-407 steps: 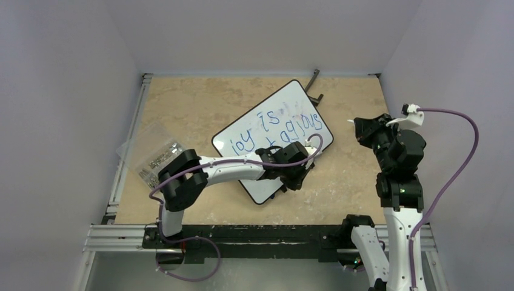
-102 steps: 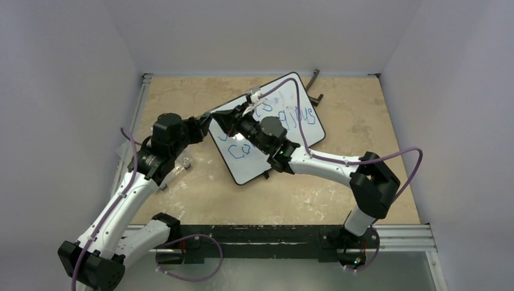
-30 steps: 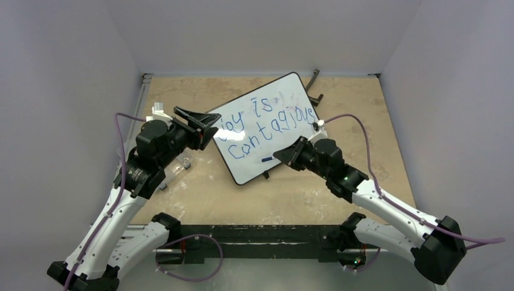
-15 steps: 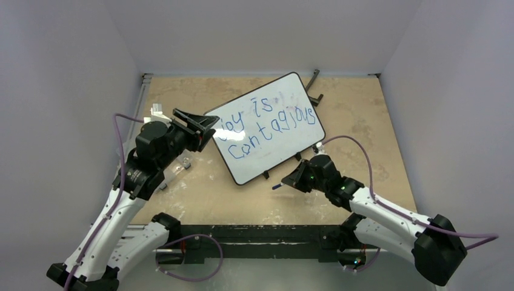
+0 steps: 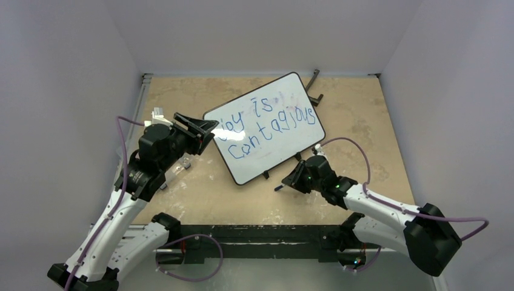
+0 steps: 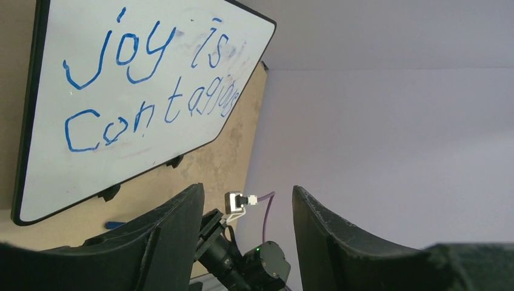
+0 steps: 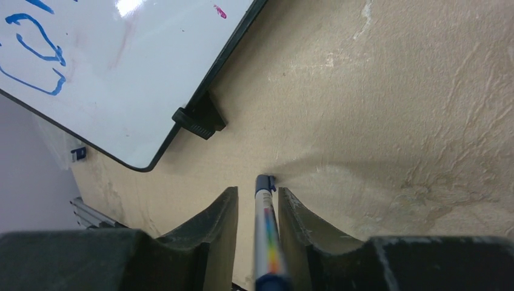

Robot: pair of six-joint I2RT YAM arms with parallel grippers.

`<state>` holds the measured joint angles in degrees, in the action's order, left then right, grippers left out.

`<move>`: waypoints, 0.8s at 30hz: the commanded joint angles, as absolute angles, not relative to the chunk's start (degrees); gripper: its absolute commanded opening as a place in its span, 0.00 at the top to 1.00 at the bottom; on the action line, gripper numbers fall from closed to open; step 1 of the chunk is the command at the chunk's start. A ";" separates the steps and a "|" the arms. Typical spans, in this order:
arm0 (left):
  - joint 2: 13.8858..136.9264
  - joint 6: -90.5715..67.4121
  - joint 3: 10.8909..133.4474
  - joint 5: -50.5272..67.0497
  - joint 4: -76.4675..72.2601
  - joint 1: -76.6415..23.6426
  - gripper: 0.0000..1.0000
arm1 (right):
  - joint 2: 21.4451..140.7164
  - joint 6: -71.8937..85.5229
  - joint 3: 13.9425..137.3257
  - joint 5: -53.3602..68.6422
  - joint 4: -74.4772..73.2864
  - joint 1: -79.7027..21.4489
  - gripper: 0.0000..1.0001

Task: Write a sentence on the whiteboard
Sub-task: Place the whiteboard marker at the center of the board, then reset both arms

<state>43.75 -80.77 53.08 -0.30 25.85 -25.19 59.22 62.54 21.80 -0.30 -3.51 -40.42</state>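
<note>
The whiteboard [image 5: 285, 145] lies tilted on the table with the sentence [image 5: 267, 124] "joy is contagious" in blue across two lines; both show in the left wrist view too, the whiteboard [image 6: 79, 163] and the sentence [image 6: 145, 91]. My left gripper [image 5: 206, 132] hovers open and empty at the board's left edge. My right gripper [image 5: 290, 180] is low over the table, near the board's front corner. A blue-capped marker [image 7: 265, 224] lies between its fingers, cap end on the table. It leans on the right finger, with a gap to the left one.
A black stand foot [image 7: 200, 118] sticks out under the board's near edge. A loose black bracket [image 5: 313, 82] lies at the back of the table. A clear plastic bag [image 5: 136, 154] sits at the left rail, partly under my left arm. Walls close in on three sides.
My right gripper came down from high over the table's right side to low in front of the board, and its jaws parted slightly. The left arm rose and moved to the left.
</note>
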 commanded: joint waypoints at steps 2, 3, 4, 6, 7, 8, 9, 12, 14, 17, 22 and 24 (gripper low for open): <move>43.26 -79.90 53.03 -0.26 24.70 -25.11 0.46 | 57.81 61.77 23.34 -4.39 -4.66 -40.25 0.57; 43.24 -79.89 53.08 -0.26 24.70 -25.13 0.45 | 57.37 61.60 23.61 -4.82 -5.11 -40.25 0.53; 43.24 -79.96 53.09 -0.26 24.69 -25.16 0.46 | 56.86 61.40 23.98 -5.28 -6.27 -40.21 0.48; 43.17 -80.00 53.09 -0.26 24.70 -25.14 0.46 | 55.96 60.86 24.97 -6.31 -8.10 -40.25 0.39; 43.16 -79.91 53.02 -0.31 24.76 -25.14 0.46 | 55.46 60.52 25.31 -7.06 -9.45 -40.24 0.34; 43.11 -79.83 53.00 -0.53 24.78 -25.06 0.46 | 54.72 60.26 26.12 -7.89 -10.89 -40.25 0.30; 43.01 -79.66 53.02 -0.79 24.78 -25.13 0.46 | 53.87 59.87 26.83 -8.79 -12.42 -40.25 0.27; 42.53 -78.89 53.08 -2.05 24.66 -25.13 0.45 | 51.03 58.26 28.95 -11.29 -16.54 -40.25 0.11; 42.03 -77.53 53.24 -3.43 24.54 -25.13 0.44 | 48.53 56.61 30.25 -12.25 -18.14 -40.23 0.08; 41.34 -73.07 53.62 -6.28 22.98 -25.06 0.37 | 44.86 52.62 32.48 -13.52 -19.72 -40.28 0.05; 40.44 -63.03 55.52 -13.40 23.23 -25.10 0.07 | 41.79 44.76 39.25 -14.63 -23.77 -40.26 0.05; 40.39 -58.18 56.01 -16.04 23.28 -25.06 0.00 | 40.92 41.38 42.26 -15.58 -24.95 -40.32 0.04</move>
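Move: The marker is still between the right fingertips, already loosening, its middle within 1 cm or so of the hand point and its blue cap end sticking out to the left, close to the table. The left board clip lies some 8 cm left and 2 cm farther out; the whiteboard's centre is about 19 cm ahead and 7 cm left. From the high left hand, the marker lies roughly 24 cm to the right, 5 cm back and 27 cm below. The marker is let go beside the board's near edge as the right fingers open wide, the hand first easing a centimetre or two to the right just over the table. It then rises clear of the marker, about 12 cm up while drifting on right and slightly forward, tipping its fingers up some 20 degrees. Late on, the empty left hand also opens wide, rolls left side up and shifts about 3 cm left, away from the board. ##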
